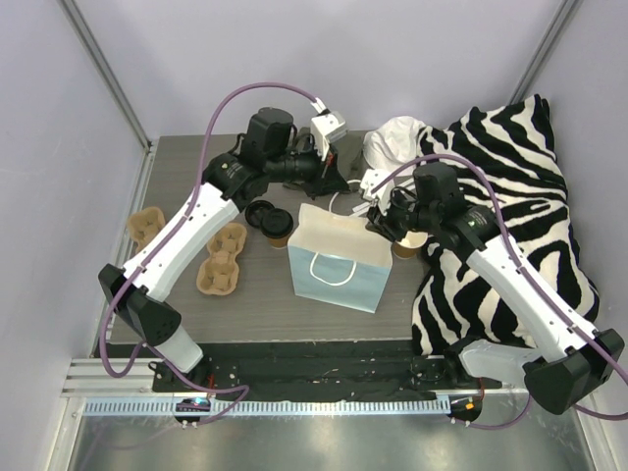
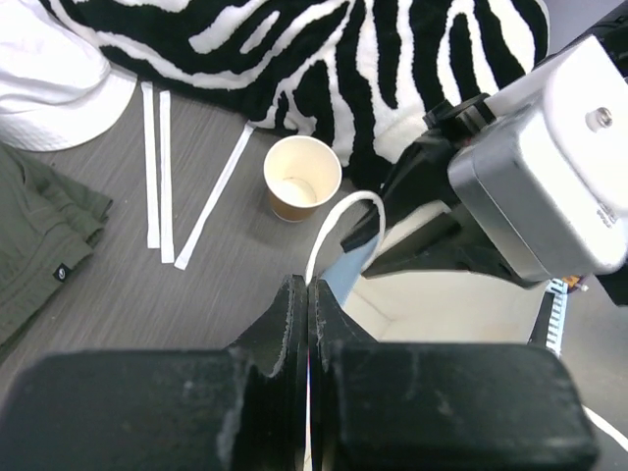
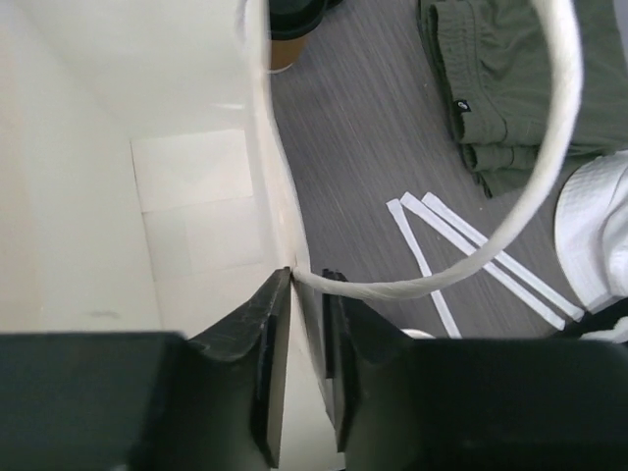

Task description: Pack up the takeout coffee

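Note:
The blue paper bag (image 1: 339,260) stands open mid-table. My left gripper (image 2: 307,285) is shut on its white cord handle (image 2: 329,221), above the bag's back edge (image 1: 339,186). My right gripper (image 3: 309,275) straddles the bag's wall (image 3: 147,147) at the handle's base. Its jaws are narrow, with a gap still showing on the outer side; it sits at the bag's right rim (image 1: 378,221). The takeout coffee (image 1: 279,225), a tan cup with a black lid, stands left of the bag and shows at the top of the right wrist view (image 3: 292,25).
A lidless tan cup (image 2: 302,177) stands by the zebra cloth (image 1: 510,177). Brown pulp carriers (image 1: 221,260) lie at the left. A loose black lid (image 1: 259,212), a green garment (image 3: 491,88), a white hat (image 1: 392,137) and white paper strips (image 2: 157,167) lie behind the bag.

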You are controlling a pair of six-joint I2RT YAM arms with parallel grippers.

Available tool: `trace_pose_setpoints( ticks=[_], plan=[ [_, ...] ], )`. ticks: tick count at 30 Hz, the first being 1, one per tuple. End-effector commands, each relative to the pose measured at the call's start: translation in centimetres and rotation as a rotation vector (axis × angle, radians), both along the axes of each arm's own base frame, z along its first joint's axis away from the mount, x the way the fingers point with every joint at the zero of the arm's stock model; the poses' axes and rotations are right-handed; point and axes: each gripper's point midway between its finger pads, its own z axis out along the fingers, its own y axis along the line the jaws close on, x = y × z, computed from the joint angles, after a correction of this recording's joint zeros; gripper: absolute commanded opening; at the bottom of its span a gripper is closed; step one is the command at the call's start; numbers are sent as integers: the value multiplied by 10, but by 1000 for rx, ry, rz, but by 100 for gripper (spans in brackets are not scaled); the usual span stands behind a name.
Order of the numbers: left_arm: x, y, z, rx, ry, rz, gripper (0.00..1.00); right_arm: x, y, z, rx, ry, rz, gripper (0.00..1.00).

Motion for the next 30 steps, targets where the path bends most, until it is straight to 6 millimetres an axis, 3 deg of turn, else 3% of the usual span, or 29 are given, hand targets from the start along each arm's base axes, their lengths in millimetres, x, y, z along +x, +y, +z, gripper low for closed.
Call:
trace_pose_setpoints(
  ticks=[1, 2, 4, 10, 15, 23, 30],
  plan=[
    [-5, 10, 13, -19, -19, 11, 0, 0, 11, 17, 42, -67, 75, 18],
    [-4, 10, 9, -10, -12, 15, 0, 0, 11, 17, 41, -69, 78, 8],
    [-4, 12, -4, 15, 51, 35, 0, 0, 11, 17, 36, -81, 92, 1],
    [8, 21, -57, 156, 185, 112, 0, -7, 14, 17, 33, -120, 156, 1],
    [14, 26, -87, 245, 275, 136, 0, -12, 16, 18, 24, -146, 204, 1],
    [15, 18, -106, 302, 355, 88, 0, -15, 20, 17, 3, -182, 255, 1],
    [-6, 25, -122, 370, 420, -7, 0, -10, 18, 15, -18, -198, 244, 1]
  ],
)
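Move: The left hand already grips the far handle of the paper bag, pulled upright; the middle of the bag's far rim lies about 11 cm below it and 2 cm back. The right hand is closing its fingers around that rim at the handle's right foot, practically at the hand point. From the right hand, the open cup stands about 4 cm ahead, 9 right; the white sticks 16 ahead, 4 right; the lidded cup 7 ahead, 24 left; all 20-25 cm lower. The right fingers shut and pinch the bag's far rim at the handle's right foot, then keep hold while that hand eases about 1.5 cm left and 1 cm back, turning some 15 degrees counter-clockwise. Still gripping the handle, the left hand drives it down about 12 cm to rim level just beyond the bag's far side, its fingers tipping more steeply downward, and levels off. ##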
